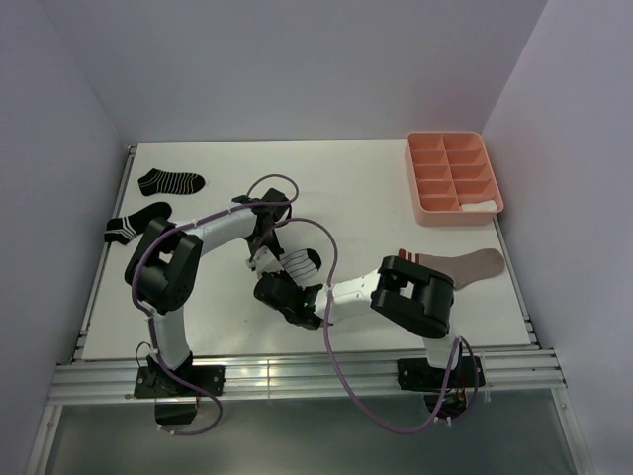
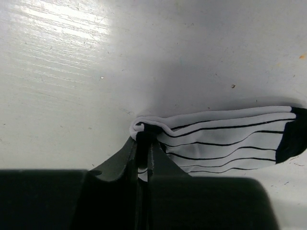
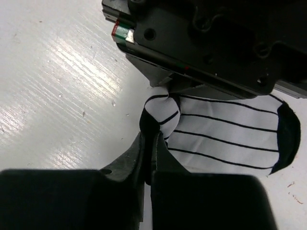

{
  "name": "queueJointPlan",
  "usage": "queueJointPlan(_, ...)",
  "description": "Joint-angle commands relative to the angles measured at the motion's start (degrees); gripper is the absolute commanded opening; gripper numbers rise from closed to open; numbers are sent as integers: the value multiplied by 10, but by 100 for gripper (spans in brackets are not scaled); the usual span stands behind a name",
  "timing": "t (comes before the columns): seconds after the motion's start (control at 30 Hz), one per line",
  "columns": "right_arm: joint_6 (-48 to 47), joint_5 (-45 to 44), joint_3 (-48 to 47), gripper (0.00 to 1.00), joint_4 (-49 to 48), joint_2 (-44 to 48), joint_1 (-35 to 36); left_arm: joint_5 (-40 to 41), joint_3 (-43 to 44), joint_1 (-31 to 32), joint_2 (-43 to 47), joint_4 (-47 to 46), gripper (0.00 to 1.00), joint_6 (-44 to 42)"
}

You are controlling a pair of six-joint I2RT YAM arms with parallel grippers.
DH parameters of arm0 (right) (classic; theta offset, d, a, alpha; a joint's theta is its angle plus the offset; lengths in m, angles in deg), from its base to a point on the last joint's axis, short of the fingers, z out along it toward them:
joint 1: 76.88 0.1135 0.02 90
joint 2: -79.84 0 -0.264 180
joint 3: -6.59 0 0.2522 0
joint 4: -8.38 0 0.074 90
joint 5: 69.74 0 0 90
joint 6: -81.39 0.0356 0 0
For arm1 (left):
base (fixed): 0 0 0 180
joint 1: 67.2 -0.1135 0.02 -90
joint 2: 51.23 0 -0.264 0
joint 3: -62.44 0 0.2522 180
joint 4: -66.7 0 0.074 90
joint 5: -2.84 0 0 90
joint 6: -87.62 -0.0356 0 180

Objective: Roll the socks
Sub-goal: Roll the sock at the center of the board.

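Note:
A white thin-striped sock (image 1: 299, 262) with a black toe lies mid-table between both grippers. My left gripper (image 2: 145, 136) is shut on the bunched end of this sock (image 2: 225, 139), whose black toe points away to the right. My right gripper (image 3: 152, 136) is shut on a black-and-white fold at the same end of the sock (image 3: 225, 129), just below the left gripper's body (image 3: 206, 43). In the top view the left gripper (image 1: 269, 259) and the right gripper (image 1: 297, 294) meet over the sock. Two black white-striped socks (image 1: 170, 181) (image 1: 136, 223) lie at the far left. A taupe sock (image 1: 470, 265) lies behind the right arm.
A pink compartment tray (image 1: 425, 148) stands at the back right, with something white (image 1: 480, 207) in its nearest right cell. The right arm's elbow (image 1: 415, 292) covers part of the taupe sock's red-white cuff. Cables loop above both arms.

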Motion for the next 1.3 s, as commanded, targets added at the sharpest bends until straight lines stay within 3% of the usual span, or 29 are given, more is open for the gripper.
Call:
queueJointPlan(0.0, 27, 53, 28, 0, 6, -13, -10, -13, -26, 6, -4, 24, 14, -6)
queueJointPlan(0.2, 61, 181, 69, 0, -2, 52, -47, -8, -44, -1, 62, -20, 38, 21)
queueJointPlan(0.33, 90, 325, 97, 0, -21, 80, -105, -18, -76, -17, 112, -69, 59, 49)
queueJointPlan(0.4, 109, 381, 108, 0, -43, 87, -125, -18, -106, -23, 135, -103, 65, 68)
queueJointPlan(0.6, 188, 573, 138, 0, -121, 71, -203, 0, -200, -54, 246, -179, 65, 114)
queueJointPlan(0.77, 293, 718, 158, 0, -223, 8, -260, -43, -281, -66, 297, -263, 65, 102)
queueJointPlan(1.1, 499, 808, 202, 0, -486, -134, -323, -109, -391, -63, 333, -376, 64, 112)
queueJointPlan(1.27, 524, 815, 206, 0, -503, -161, -339, -121, -396, -62, 309, -405, 62, 107)
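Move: Both grippers start pinching the rolled end of the striped sock at board level: its middle is about 1 cm nearer the base than the left hand point and 1 cm ahead of the right one. From the left hand, the flat part lies some 5 cm right and 2 cm back, the black toe about 9 cm right and 1 cm back. From the right hand, they lie about 5 and 9 cm right, each some 2 cm ahead. Keep the right gripper shut on the rolled end and turn its wrist over by some 85 degrees, left side rising, until the fingers point left and almost level, edging right towards the toe. Meanwhile open the left gripper to let go, lift it nearly 5 cm while shifting left, then bring it down and back, still open and tilted towards the roll. ##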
